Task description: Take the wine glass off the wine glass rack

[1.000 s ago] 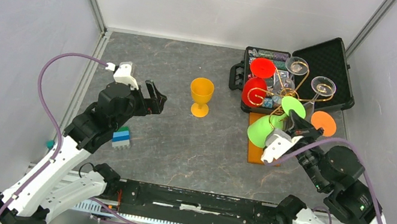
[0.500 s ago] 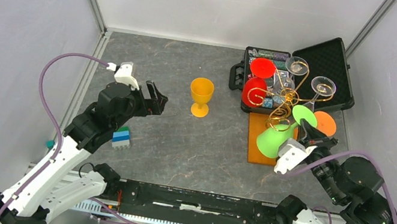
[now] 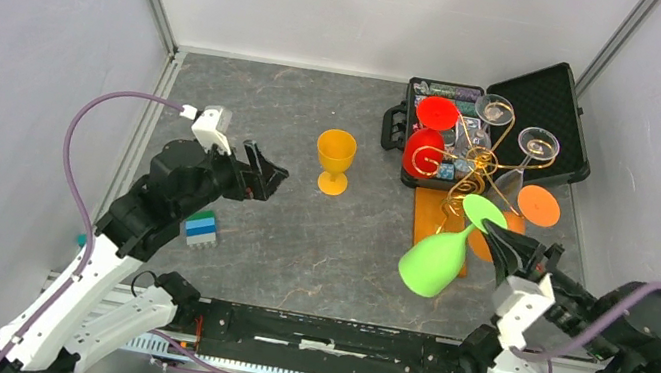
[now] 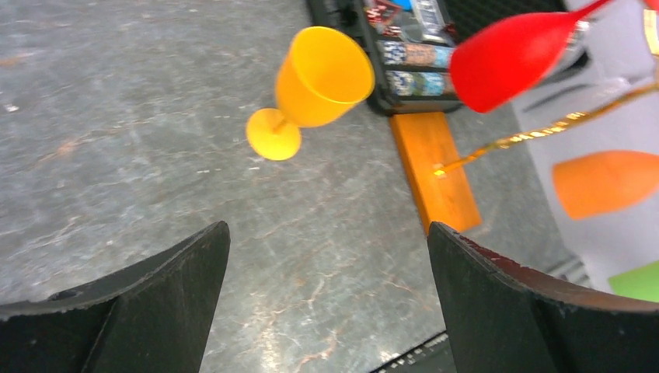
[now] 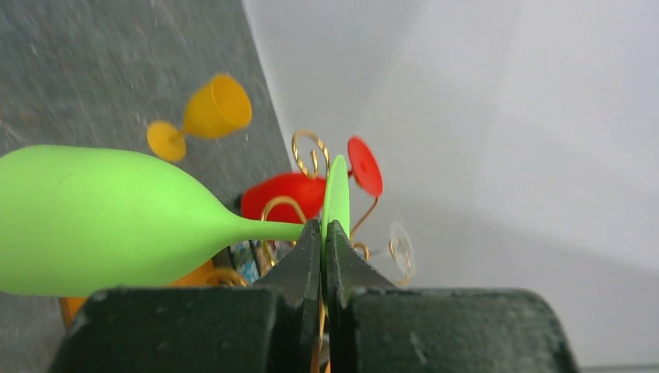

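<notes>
The gold wire wine glass rack stands on its orange-brown wooden base at the right. My right gripper is shut on the flat foot of a green wine glass. The glass is tilted with its bowl down to the left, held in the air over the near end of the base. Its foot sits just in front of the rack's nearest curl. Red, clear and orange glasses hang on the rack. My left gripper is open and holds nothing.
A yellow goblet stands upright mid-table, ahead of the left gripper. An open black case lies behind the rack. A blue and green block sits by the left arm. Walls close in the left, right and far sides.
My right arm has drawn back toward the near right with the green glass, pulling it up and away from the rack's curl. The left arm has shifted slightly.
</notes>
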`<state>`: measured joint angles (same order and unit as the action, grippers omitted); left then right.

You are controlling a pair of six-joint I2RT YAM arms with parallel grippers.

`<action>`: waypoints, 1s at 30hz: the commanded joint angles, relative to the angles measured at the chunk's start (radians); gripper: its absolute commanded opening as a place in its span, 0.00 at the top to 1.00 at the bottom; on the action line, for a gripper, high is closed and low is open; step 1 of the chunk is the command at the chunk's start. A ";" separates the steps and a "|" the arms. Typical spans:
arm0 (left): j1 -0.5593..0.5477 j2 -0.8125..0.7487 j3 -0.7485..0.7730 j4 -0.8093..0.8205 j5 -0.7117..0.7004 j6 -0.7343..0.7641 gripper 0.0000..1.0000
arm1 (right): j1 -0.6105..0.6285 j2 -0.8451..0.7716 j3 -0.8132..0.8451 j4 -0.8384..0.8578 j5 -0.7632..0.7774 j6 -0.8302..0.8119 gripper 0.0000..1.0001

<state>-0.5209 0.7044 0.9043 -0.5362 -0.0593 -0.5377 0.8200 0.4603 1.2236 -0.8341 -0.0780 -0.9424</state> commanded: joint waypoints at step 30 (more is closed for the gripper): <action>0.006 -0.008 0.028 0.506 0.469 -0.876 0.08 | 0.014 0.302 -0.541 1.738 -0.122 0.462 1.00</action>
<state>-0.5201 0.6868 0.9489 -0.1520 0.3645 -1.2732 0.8227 0.7300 0.7036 0.7280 -0.2749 -0.4301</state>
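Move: The right hand holds the green wine glass by its stem near the foot, bowl slanting down; the left gripper it goes to is about 37 cm left, 12 cm ahead and 13 cm lower. From that hand the rack hub is 16 cm ahead, 2 cm left, and the standing orange glass 24 cm ahead, 27 cm left. From the left hand, the green glass is some 32 cm right, 12 cm back, 5 cm higher; that orange glass, 11 cm right, 12 cm ahead. The right hand keeps its grip on the green glass's stem and, after first drawing back about 3 cm, carries it left and up, then also forward, past the near side of the rack towards the left gripper, its left side rolling up some 45 degrees so the bowl swings out towards that gripper. The open left hand rises about 14 cm to meet the glass while shifting right and somewhat back, rolling its left side down and turning clockwise, its fingers staying wide with no touch yet to be seen. ##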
